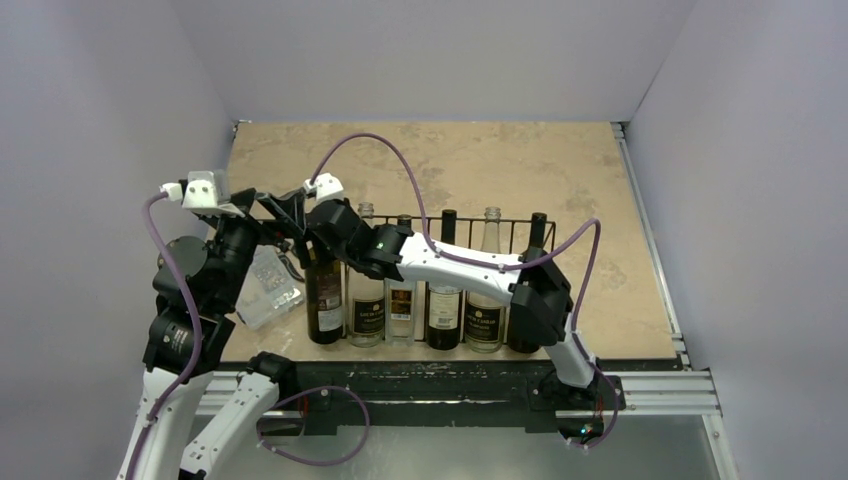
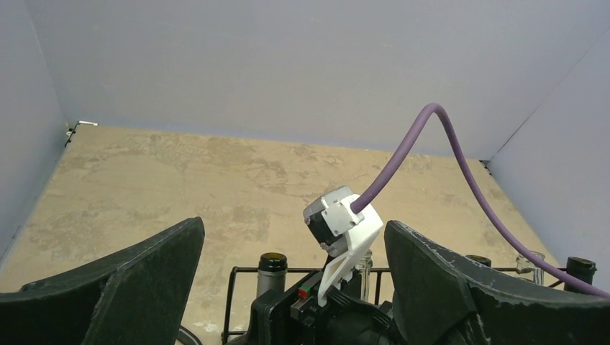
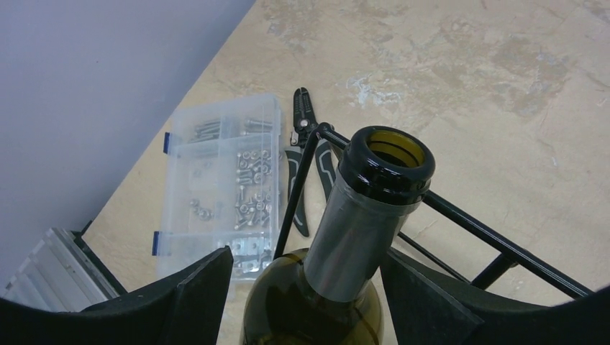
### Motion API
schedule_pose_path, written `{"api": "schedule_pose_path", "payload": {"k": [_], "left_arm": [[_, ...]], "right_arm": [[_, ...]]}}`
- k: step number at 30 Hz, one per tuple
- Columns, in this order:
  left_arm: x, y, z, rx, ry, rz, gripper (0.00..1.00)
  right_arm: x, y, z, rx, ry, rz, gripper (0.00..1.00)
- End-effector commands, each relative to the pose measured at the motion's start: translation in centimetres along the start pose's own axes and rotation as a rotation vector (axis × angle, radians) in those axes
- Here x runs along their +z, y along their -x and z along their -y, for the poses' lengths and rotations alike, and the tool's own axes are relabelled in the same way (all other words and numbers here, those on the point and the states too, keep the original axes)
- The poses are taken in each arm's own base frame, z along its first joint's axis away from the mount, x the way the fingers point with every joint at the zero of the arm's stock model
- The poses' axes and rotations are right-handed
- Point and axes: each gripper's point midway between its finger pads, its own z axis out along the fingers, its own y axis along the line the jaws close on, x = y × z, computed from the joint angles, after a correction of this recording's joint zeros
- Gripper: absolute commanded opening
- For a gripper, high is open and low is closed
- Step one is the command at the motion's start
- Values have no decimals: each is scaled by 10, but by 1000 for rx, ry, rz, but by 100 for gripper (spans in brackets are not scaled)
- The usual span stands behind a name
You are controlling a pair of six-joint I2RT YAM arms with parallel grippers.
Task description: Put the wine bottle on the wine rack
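Note:
The dark green wine bottle (image 1: 324,298) stands upright at the left end of the black wire wine rack (image 1: 512,223), first in a row of several bottles. My right gripper (image 1: 318,232) is open and straddles the bottle's neck (image 3: 363,241). A gap shows between the neck and the left finger only, and the rack's top rail (image 3: 489,241) runs behind it. My left gripper (image 1: 283,212) hovers just left of the rack, high up, open and empty. Its view shows the right wrist's camera, the bottle's mouth (image 2: 272,261) and the rack corner (image 2: 241,271).
A clear plastic organiser box (image 1: 268,285) of screws (image 3: 216,180) lies left of the rack, with black-handled pliers (image 3: 298,144) beside it. Other bottles (image 1: 445,295) fill the rack to the right. Grey walls close in on both sides, and the aluminium frame (image 1: 650,390) runs along the near edge.

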Motion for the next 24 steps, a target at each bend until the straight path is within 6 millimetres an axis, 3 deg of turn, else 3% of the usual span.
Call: {"api": "schedule_pose_path", "payload": {"k": [1,10,17,24], "left_arm": [[-3,18,4,-20,-6,40,96],[-5,18,8,-24,-30,36,95],[-12,23,9,-26,-39,45,94],[-16,26,8,-20,-38,70,93]], "right_arm": [[-20,22,21,-41,-86,27,79],[-39,37,13,-43,-51,46,80],[-66,56,6,-65,18,77,80],[-122,97,7,-74,69,174,83]]}}
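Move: The wine bottle already stands in the rack's left-end slot, its neck between the right hand's open fingers: its middle is about 1 cm ahead, level sideways, and 8 cm below. The clear bottle beside it is some 9 cm to the right and 1 cm ahead; the parts box lies about 12 cm left and 8 cm ahead, down on the table. From the left hand the wine bottle is roughly 17 cm ahead, 2 cm right and 25 cm below. The right hand, fingers staying open, rises about 7 cm and shifts 5 cm right, away from the bottle's neck. ##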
